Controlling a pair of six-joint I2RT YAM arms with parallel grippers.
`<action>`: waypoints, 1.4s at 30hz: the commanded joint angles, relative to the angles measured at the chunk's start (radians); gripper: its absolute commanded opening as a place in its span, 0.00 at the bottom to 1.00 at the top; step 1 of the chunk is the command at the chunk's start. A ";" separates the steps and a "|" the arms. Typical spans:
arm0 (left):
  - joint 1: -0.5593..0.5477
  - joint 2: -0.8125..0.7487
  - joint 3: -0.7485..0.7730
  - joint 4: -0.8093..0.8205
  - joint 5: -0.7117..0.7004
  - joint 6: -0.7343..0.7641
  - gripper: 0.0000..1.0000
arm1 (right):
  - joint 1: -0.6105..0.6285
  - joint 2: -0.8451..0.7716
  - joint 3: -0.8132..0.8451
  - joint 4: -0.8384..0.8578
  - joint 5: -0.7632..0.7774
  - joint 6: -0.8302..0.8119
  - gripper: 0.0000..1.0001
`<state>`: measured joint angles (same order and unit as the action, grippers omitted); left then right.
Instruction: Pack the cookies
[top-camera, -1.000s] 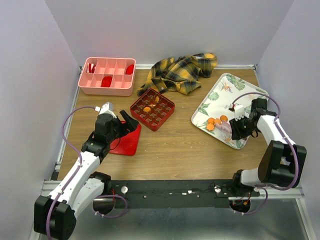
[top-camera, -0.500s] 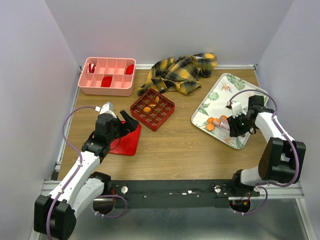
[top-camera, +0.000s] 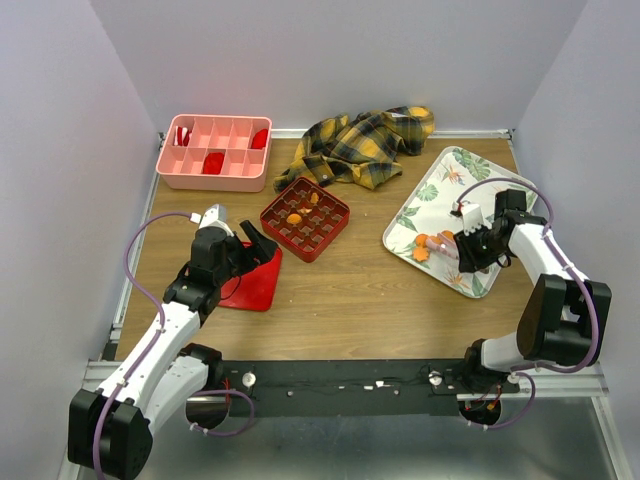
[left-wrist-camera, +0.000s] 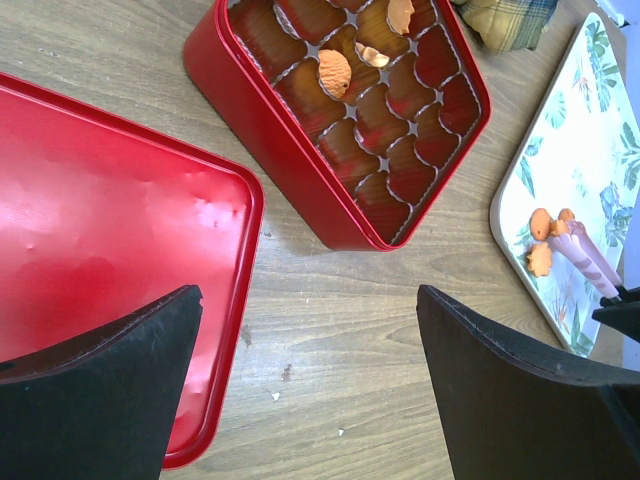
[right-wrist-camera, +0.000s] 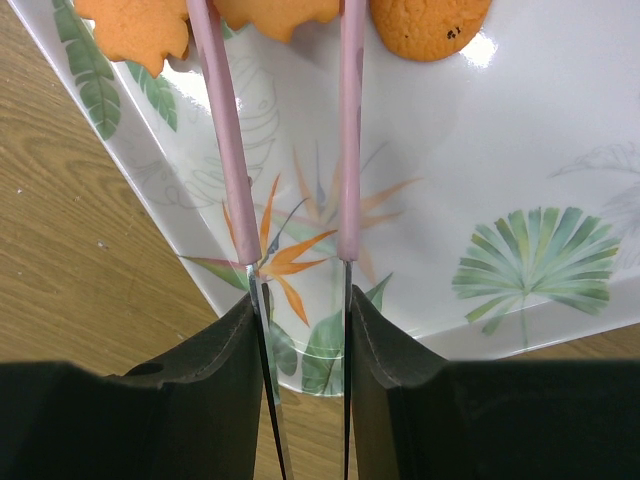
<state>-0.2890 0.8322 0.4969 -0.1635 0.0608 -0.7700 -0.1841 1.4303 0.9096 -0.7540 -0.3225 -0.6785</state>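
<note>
Several orange cookies (top-camera: 430, 243) lie on the leaf-print tray (top-camera: 450, 195), and three more sit in cells of the red gridded box (top-camera: 305, 218). My right gripper (top-camera: 468, 245) is shut on pink-handled tongs (right-wrist-camera: 225, 120). The two tong arms straddle the middle cookie (right-wrist-camera: 275, 15), with another cookie (right-wrist-camera: 135, 30) to its left and a round one (right-wrist-camera: 430, 25) to its right. Whether the tips touch a cookie is cut off by the frame's top edge. My left gripper (left-wrist-camera: 310, 380) hangs open over bare wood between the red lid (left-wrist-camera: 90, 230) and the box (left-wrist-camera: 340, 150).
A pink compartment bin (top-camera: 213, 152) with dark-red pieces stands at the back left. A yellow plaid cloth (top-camera: 365, 145) lies bunched behind the box. Grey walls close the table on three sides.
My right gripper has shifted slightly up the tray toward the cookies and squeezed the tongs a little narrower. The left arm has not moved.
</note>
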 joint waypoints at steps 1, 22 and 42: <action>0.005 0.002 0.005 0.016 0.002 0.003 0.99 | 0.006 -0.031 0.044 0.001 -0.006 0.010 0.34; 0.007 0.015 0.028 0.004 0.005 0.008 0.99 | 0.248 -0.025 0.245 -0.054 -0.113 0.008 0.31; 0.007 -0.044 0.052 -0.071 -0.035 -0.003 0.99 | 0.704 0.410 0.718 0.015 -0.023 0.010 0.31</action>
<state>-0.2890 0.8093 0.5163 -0.2127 0.0551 -0.7712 0.4900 1.7821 1.5639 -0.7670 -0.3889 -0.6704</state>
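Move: The box that the held cookie is bound for has its middle about 38 cm to the right hand's left, some 10 cm farther out and a little lower. On the tray, about 6 cm below the hand, the loose round cookie lies some 4 cm left and 5 cm ahead. The plaid cloth is roughly 24 cm left and 28 cm ahead. From the left hand, the box is about 10 cm ahead, 10 cm right and 10 cm below. Keep the right fingers shut on the pink tongs with the scalloped cookie pinched between their tips. Raise it clear of the tray, going up and slightly forward, then swing about 26 cm left and on forward to the box, ending some 10 cm higher. Turn the wrist roughly 40 degrees counter-clockwise and tip the fingers a little more outward as you go. ##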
